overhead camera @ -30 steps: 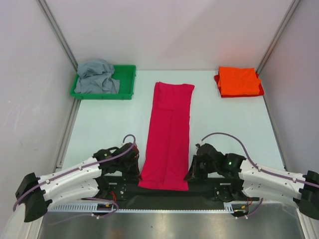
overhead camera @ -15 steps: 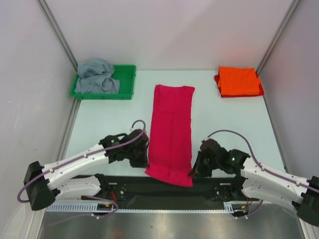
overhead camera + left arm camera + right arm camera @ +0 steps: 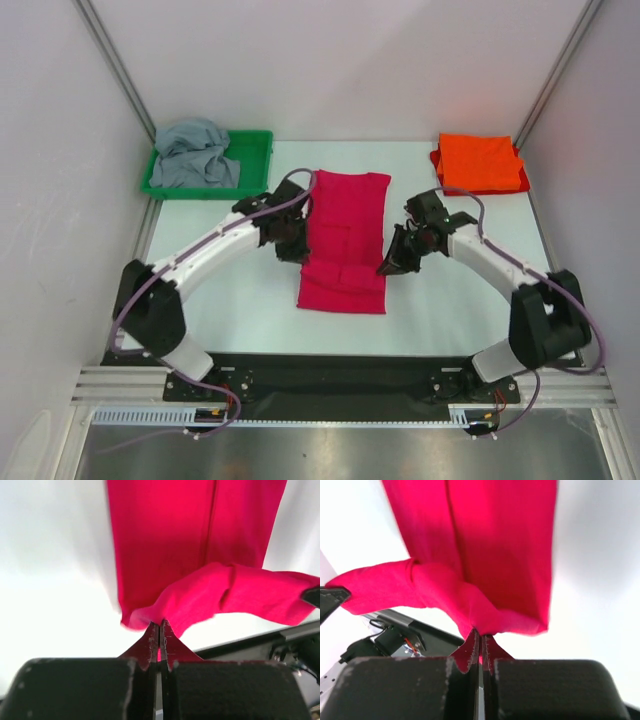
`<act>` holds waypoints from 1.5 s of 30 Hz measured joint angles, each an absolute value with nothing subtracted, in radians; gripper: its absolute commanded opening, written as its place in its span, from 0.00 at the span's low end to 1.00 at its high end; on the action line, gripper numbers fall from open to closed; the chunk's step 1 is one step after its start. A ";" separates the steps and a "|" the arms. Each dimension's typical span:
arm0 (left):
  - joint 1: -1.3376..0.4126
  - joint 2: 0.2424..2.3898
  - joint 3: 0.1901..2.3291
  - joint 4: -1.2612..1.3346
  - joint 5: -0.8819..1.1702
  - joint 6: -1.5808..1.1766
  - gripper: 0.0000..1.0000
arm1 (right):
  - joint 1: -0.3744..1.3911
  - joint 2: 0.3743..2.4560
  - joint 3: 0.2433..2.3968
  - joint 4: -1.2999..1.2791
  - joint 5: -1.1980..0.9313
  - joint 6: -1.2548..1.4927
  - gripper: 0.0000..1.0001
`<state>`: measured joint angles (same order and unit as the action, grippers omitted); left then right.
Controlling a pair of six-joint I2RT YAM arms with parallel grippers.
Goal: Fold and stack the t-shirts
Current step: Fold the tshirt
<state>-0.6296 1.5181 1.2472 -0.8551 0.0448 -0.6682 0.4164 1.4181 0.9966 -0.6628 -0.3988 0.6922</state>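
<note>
The crimson-pink t-shirt (image 3: pixel 345 215), folded into a long strip, lies mid-table with its near end lifted and doubled back over the rest. My left gripper (image 3: pixel 301 252) is shut on the near left corner of that t-shirt (image 3: pixel 165 540), pinched at the fingertips (image 3: pixel 152 635). On the other side, my right gripper (image 3: pixel 387 267) is shut on the near right corner (image 3: pixel 495 540). In both wrist views the hem sags between the two grippers above the flat cloth. A folded orange t-shirt (image 3: pixel 480 162) rests at the far right. A crumpled grey t-shirt (image 3: pixel 193 153) lies in the tray.
The green plastic tray (image 3: pixel 256 163) stands at the far left corner. A red edge shows under the orange t-shirt. Metal frame posts rise at both far corners, with white walls around. A black base rail (image 3: pixel 330 375) runs along the near edge.
Both grippers have carried the shirt's near end away from the front edge toward the far end, doubling the strip over itself. Both arms now reach far out over the table.
</note>
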 measured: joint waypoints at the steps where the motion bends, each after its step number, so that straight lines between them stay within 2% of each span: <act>1: -0.621 1.562 1.281 -0.846 0.048 -0.648 0.00 | 0.401 1.464 1.021 -0.661 -0.408 0.670 0.00; 6: -0.590 1.724 1.379 -0.817 0.056 -0.587 0.00 | 0.339 1.646 1.132 -0.653 -0.450 0.589 0.00; 20: -0.503 1.905 1.565 -0.820 0.090 -0.537 0.00 | 0.297 1.862 1.343 -0.640 -0.511 0.530 0.00; 45: -0.462 2.052 1.645 -0.819 0.131 -0.513 0.00 | 0.237 2.005 1.385 -0.627 -0.544 0.495 0.02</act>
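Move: Both hands still hold the t-shirt's near hem, one corner each, roughly 15 cm apart. The hem is bound for the middle of the lying strip, about 13 cm ahead of each hand and some 12 cm below the left, 10 cm below the right. From the left hand, the folded sleeve's edge lies some 20 cm ahead and 5 to the right; the strip's far end is about 38 cm ahead and 9 to the right. Side by side, both hands carry the held hem forward about 12 cm over the t-shirt's lying layer, most of that quickly at first, sinking a few centimetres as they go. The forward travel then slows to a creep while they ease down towards the strip, some 7 cm lower in all, fingers staying shut on the corners and wrists tipping only about five degrees. ##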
